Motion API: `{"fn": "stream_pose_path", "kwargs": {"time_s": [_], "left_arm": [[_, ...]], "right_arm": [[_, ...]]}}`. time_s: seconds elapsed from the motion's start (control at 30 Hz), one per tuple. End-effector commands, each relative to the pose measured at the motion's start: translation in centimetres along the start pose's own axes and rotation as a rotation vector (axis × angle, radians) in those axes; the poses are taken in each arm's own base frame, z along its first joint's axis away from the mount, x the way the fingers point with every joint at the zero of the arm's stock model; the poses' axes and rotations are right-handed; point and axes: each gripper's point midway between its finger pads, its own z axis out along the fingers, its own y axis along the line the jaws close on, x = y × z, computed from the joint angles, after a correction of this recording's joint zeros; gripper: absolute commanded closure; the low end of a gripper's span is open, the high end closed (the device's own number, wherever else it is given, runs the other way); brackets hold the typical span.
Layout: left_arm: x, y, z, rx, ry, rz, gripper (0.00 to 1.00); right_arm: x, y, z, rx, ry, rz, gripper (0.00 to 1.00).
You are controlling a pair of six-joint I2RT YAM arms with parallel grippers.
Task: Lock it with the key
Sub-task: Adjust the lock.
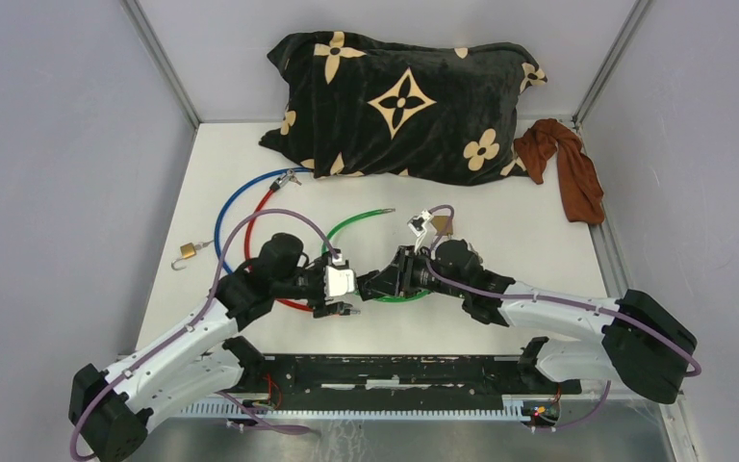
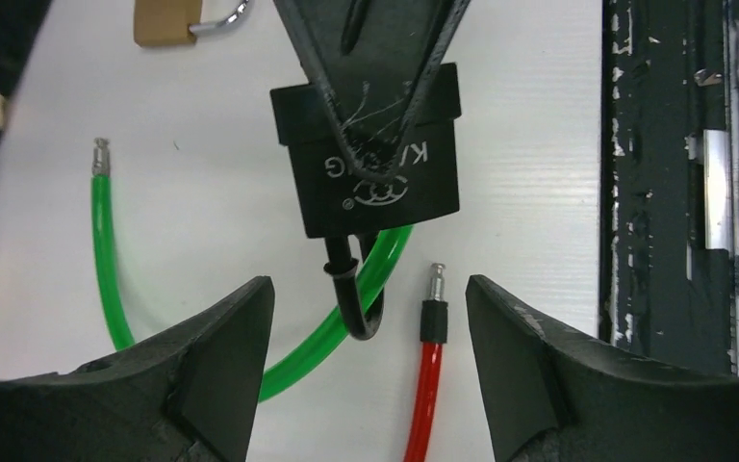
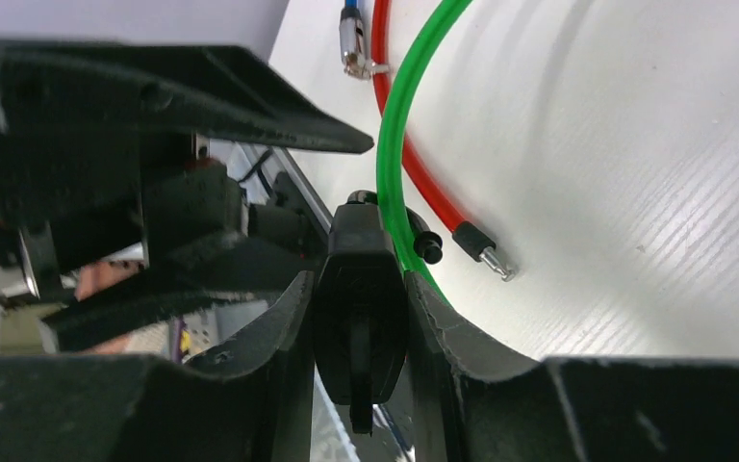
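Note:
My right gripper is shut on a black padlock, pinching its body flat between both fingers. The padlock's black shackle stands open at one end and hooks round the green cable. My left gripper faces the padlock, open, its tips either side of the shackle and touching nothing. The two grippers meet nose to nose in the top view, left gripper and right gripper. I cannot pick out a key for certain; small metal pieces lie behind the right gripper.
A red cable ends with its metal tip just beside the shackle. A blue cable loops at the left. One brass padlock lies far left, another behind the black one. A patterned pillow and brown cloth lie at the back.

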Motion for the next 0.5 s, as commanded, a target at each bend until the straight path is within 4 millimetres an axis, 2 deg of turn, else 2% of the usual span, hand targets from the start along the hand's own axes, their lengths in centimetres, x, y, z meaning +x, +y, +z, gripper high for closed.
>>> {"fn": "stream_pose_path", "kwargs": {"time_s": [0.0,0.07,0.13,0.17,0.37,0.47], "left_arm": [[-3.9,2.7,0.2,-0.155,-0.113,0.236,0.18],[-5.7,4.2,-0.5,-0.260,-0.154,0.298,0.13],[-6.8,4.3,-0.9,-0.280,-0.180,0.352,0.01],[-6.9,3.9,-0.7,-0.255,-0.180,0.356,0.01],[-5.5,0.2,1.6,-0.018,-0.133,0.203,0.00],[-4.9,1.7,2.1,-0.079,-0.084,0.168,0.00]], "right_arm": [[-5.2,4.3,-1.2,-0.147,-0.233,0.218,1.00],[-5.5,3.6,-1.2,-0.118,-0.260,0.274,1.00],[-5.9,3.2,-1.2,-0.093,-0.283,0.309,1.00],[-6.1,3.3,-1.2,-0.096,-0.290,0.320,1.00],[-6.7,5.0,-0.8,-0.132,-0.277,0.324,1.00],[-6.4,5.3,-0.9,-0.144,-0.271,0.330,1.00]]}}
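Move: The black lock's body is about 4 cm to the right of the left hand and 2 cm above it, neither ahead nor back. The right hand already grips it, its middle some 2 cm to that hand's left and 1 cm ahead. From the left hand, the red hose's tip lies about 5 cm back, 2 cm right and 13 cm below; the green hose's free end about 14 cm ahead, 6 cm right and 13 cm below. The left hand opens fully, moving about 4 cm right and up beside the lock the right turns clockwise. ##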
